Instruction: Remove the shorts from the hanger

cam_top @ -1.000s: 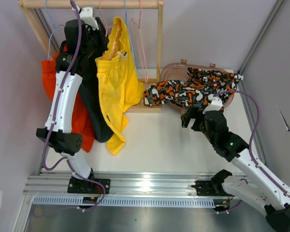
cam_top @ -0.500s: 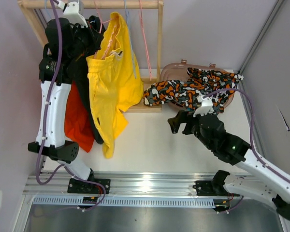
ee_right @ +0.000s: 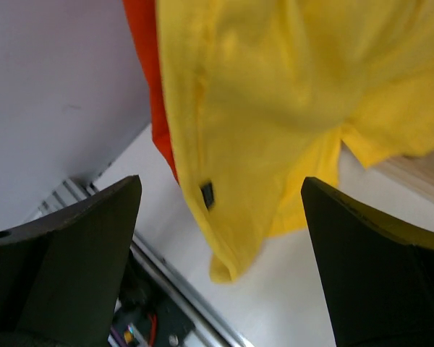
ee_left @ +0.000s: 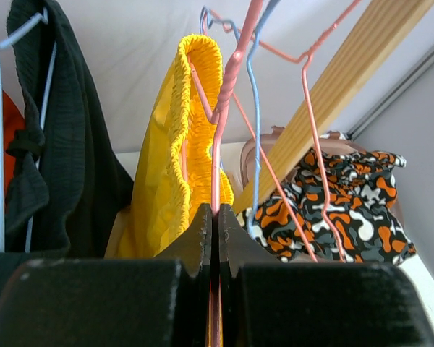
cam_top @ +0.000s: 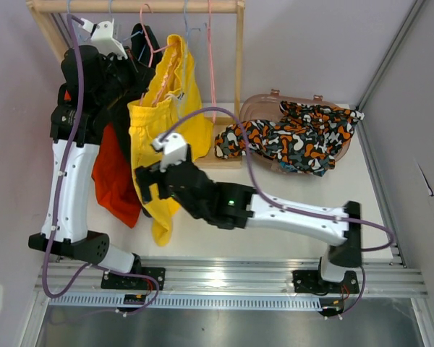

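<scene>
Yellow shorts (cam_top: pixel 163 130) hang from a pink hanger (ee_left: pixel 235 65) on the wooden rack (cam_top: pixel 239 65). My left gripper (cam_top: pixel 143 56) is up at the rail, shut on that hanger's pink wire (ee_left: pixel 215 217) just below the twisted neck. The yellow waistband (ee_left: pixel 195 108) bunches round the wire. Black shorts (cam_top: pixel 119 94) and orange-red shorts (cam_top: pixel 112 181) hang to the left, behind the left arm. My right gripper (cam_top: pixel 148 184) is open in front of the lower yellow leg (ee_right: pixel 275 87). Nothing is between its fingers.
Patterned shorts (cam_top: pixel 296 134) lie heaped in a brown tub (cam_top: pixel 257 101) at the right of the rack. An empty blue hanger (ee_left: pixel 257 108) and another pink one (ee_left: pixel 307 130) hang beside the held hanger. The metal base rail (cam_top: pixel 217 278) runs along the near edge.
My right arm has swung from the tub at the right across to the yellow shorts, still open. The left gripper, still shut on the hanger, has shifted up and left with it.
</scene>
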`<move>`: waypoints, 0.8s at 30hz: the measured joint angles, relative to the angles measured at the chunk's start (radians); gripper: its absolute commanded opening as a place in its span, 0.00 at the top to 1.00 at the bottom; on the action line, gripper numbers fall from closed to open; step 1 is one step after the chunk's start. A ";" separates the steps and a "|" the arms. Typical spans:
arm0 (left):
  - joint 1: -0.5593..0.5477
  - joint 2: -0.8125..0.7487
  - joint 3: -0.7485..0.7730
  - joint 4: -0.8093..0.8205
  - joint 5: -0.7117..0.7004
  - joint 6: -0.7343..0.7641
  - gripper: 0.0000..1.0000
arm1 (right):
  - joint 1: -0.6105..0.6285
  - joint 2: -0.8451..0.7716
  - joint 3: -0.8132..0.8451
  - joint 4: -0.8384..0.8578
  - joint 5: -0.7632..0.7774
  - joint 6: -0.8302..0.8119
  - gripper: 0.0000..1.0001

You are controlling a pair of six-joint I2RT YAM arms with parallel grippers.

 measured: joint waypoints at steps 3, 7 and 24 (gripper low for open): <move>0.000 -0.025 -0.030 0.000 0.011 -0.003 1.00 | 0.008 0.163 0.197 -0.020 0.000 -0.021 0.00; 0.000 -0.069 -0.066 0.002 0.032 -0.009 1.00 | 0.012 0.294 0.373 -0.035 0.014 -0.045 0.01; 0.000 -0.182 -0.081 -0.093 0.060 -0.009 1.00 | 0.048 0.164 -0.066 0.073 0.209 0.020 1.00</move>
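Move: The yellow shorts hang in front of the right hand, their middle roughly 9 cm ahead, 3 cm to the left and a couple of centimetres lower. The black pants hang about 12 cm ahead and 10 cm left of that hand; the red pants are some 8 cm ahead and 17 cm left, a little lower. From the left hand, which already grips the pink hanger, the shorts' middle is about 10 cm back, 2 cm right and 15 cm down. The right fingers pinch the yellow shorts' cloth: open, the hand slides about 7 cm left and a little forward into them, closes fully, then pulls down some 9 cm while drawing back to the right. Meanwhile the left hand keeps its grip on the pink hanger and drags it about 7 cm back towards the base, rising slightly before sinking again. ##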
